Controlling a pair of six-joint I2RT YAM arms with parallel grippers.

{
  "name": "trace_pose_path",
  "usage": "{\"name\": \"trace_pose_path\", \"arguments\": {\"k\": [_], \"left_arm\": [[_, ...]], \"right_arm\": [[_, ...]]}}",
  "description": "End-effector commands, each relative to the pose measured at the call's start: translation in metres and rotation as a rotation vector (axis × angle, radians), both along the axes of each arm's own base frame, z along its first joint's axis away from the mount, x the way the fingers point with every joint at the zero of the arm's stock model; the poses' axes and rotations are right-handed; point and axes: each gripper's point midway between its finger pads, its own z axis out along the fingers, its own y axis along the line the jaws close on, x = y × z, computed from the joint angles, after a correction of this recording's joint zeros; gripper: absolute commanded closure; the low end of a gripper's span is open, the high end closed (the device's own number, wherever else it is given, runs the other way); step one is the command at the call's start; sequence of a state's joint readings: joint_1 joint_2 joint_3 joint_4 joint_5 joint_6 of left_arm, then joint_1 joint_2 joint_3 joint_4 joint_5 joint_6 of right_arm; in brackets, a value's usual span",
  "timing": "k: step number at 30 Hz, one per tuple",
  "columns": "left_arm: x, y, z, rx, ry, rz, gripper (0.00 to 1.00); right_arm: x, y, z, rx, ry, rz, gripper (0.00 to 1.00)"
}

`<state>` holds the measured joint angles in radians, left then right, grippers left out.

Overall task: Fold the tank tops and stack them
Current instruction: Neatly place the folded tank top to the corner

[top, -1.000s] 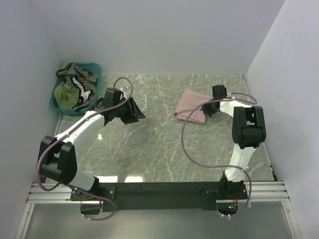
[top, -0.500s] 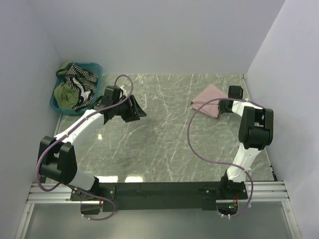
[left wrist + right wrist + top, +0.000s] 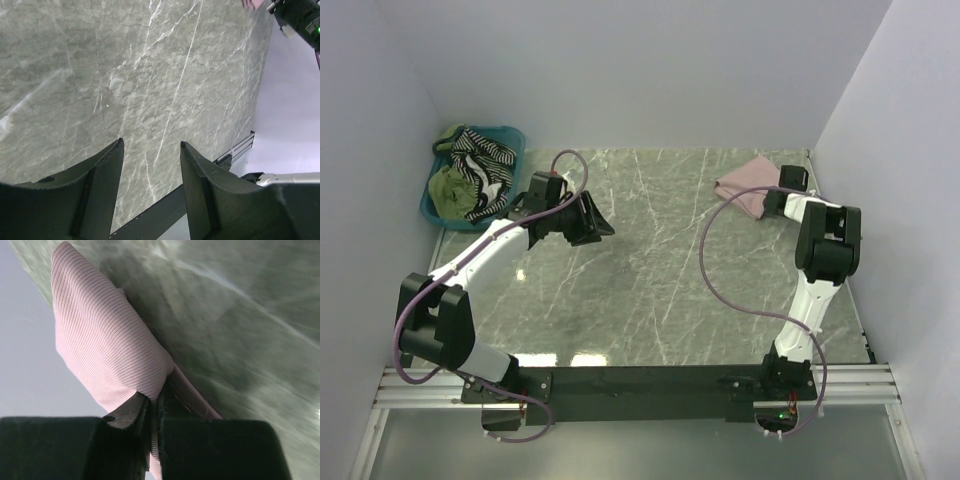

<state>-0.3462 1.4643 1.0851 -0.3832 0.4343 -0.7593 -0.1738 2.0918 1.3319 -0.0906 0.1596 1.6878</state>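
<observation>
A folded dusty pink tank top (image 3: 747, 182) lies just short of the far right corner of the marble table, its ribbed cloth (image 3: 105, 345) filling the right wrist view. My right gripper (image 3: 772, 200) is shut on the pink top's right edge, the fabric pinched between the jaws (image 3: 156, 402). An olive green tank top (image 3: 452, 187) and a black-and-white striped tank top (image 3: 485, 155) lie crumpled in the teal basket (image 3: 514, 136) at the far left. My left gripper (image 3: 595, 226) hovers open over bare marble, right of the basket, nothing between its fingers (image 3: 112, 170).
White walls close in the table at the back and both sides. The back wall stands right behind the pink top. A black rail (image 3: 640, 380) with both arm bases runs along the near edge. Purple cables loop off both arms.
My right gripper has dragged the pink tank top from mid-right of the table out toward the far right corner, but not yet all the way. The left arm has stayed put.
</observation>
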Motion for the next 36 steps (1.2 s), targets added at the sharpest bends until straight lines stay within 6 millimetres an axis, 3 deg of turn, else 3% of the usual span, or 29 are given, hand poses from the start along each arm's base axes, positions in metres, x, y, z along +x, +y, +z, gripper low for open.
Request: {"name": "trace_pose_path", "arguments": {"k": [1, 7, 13, 19, 30, 34, 35, 36], "left_arm": [[0.007, -0.006, 0.016, -0.020, -0.049, -0.041, 0.46], [0.007, -0.008, 0.011, -0.022, -0.032, -0.053, 0.46], [0.008, -0.008, 0.009, -0.018, -0.029, -0.055, 0.46], [0.007, -0.009, 0.006, -0.022, -0.015, -0.063, 0.46], [0.008, -0.013, 0.002, -0.031, 0.000, -0.073, 0.47], [0.008, -0.012, 0.003, -0.032, -0.004, -0.071, 0.46], [0.007, -0.013, 0.004, -0.034, -0.007, -0.072, 0.46], [0.007, -0.012, 0.006, -0.035, -0.012, -0.069, 0.46]], "right_arm": [[0.021, -0.025, 0.014, -0.011, -0.078, -0.109, 1.00], [0.036, -0.031, 0.006, 0.023, -0.124, -0.162, 1.00], [0.056, -0.050, 0.026, -0.009, -0.178, -0.220, 0.99], [0.069, -0.072, 0.033, -0.030, -0.199, -0.283, 0.97], [0.069, -0.092, 0.034, -0.052, -0.224, -0.361, 0.91], [0.074, -0.084, 0.032, -0.032, -0.231, -0.310, 0.76], [0.075, -0.079, 0.032, -0.020, -0.227, -0.289, 0.64], [0.074, -0.078, 0.032, -0.015, -0.219, -0.276, 0.58]]}}
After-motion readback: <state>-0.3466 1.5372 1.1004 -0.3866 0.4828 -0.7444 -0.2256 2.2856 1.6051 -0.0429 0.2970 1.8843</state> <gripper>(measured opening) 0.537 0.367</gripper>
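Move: My right hand, shut on the right-hand near edge of the folded pink tank top, is heading for the table's far right corner, about 17 cm ahead, 14 cm to its right and a few centimetres lower. The tank top's middle lies some 9 cm to this hand's left and 4 cm ahead, slightly below. From my idle left hand that same corner is roughly 38 cm ahead, 72 cm to the right and 18 cm down. Keeping its pinch on the tank top's edge, my right hand drags the cloth forward and then increasingly rightward towards the far right corner, about 7 cm each way, rising some 2 cm late on. The wrist swings around 15 degrees clockwise and the fingertips tip up a little. Then the hand stays put and the fingers open about a third, loosening the pinch. ##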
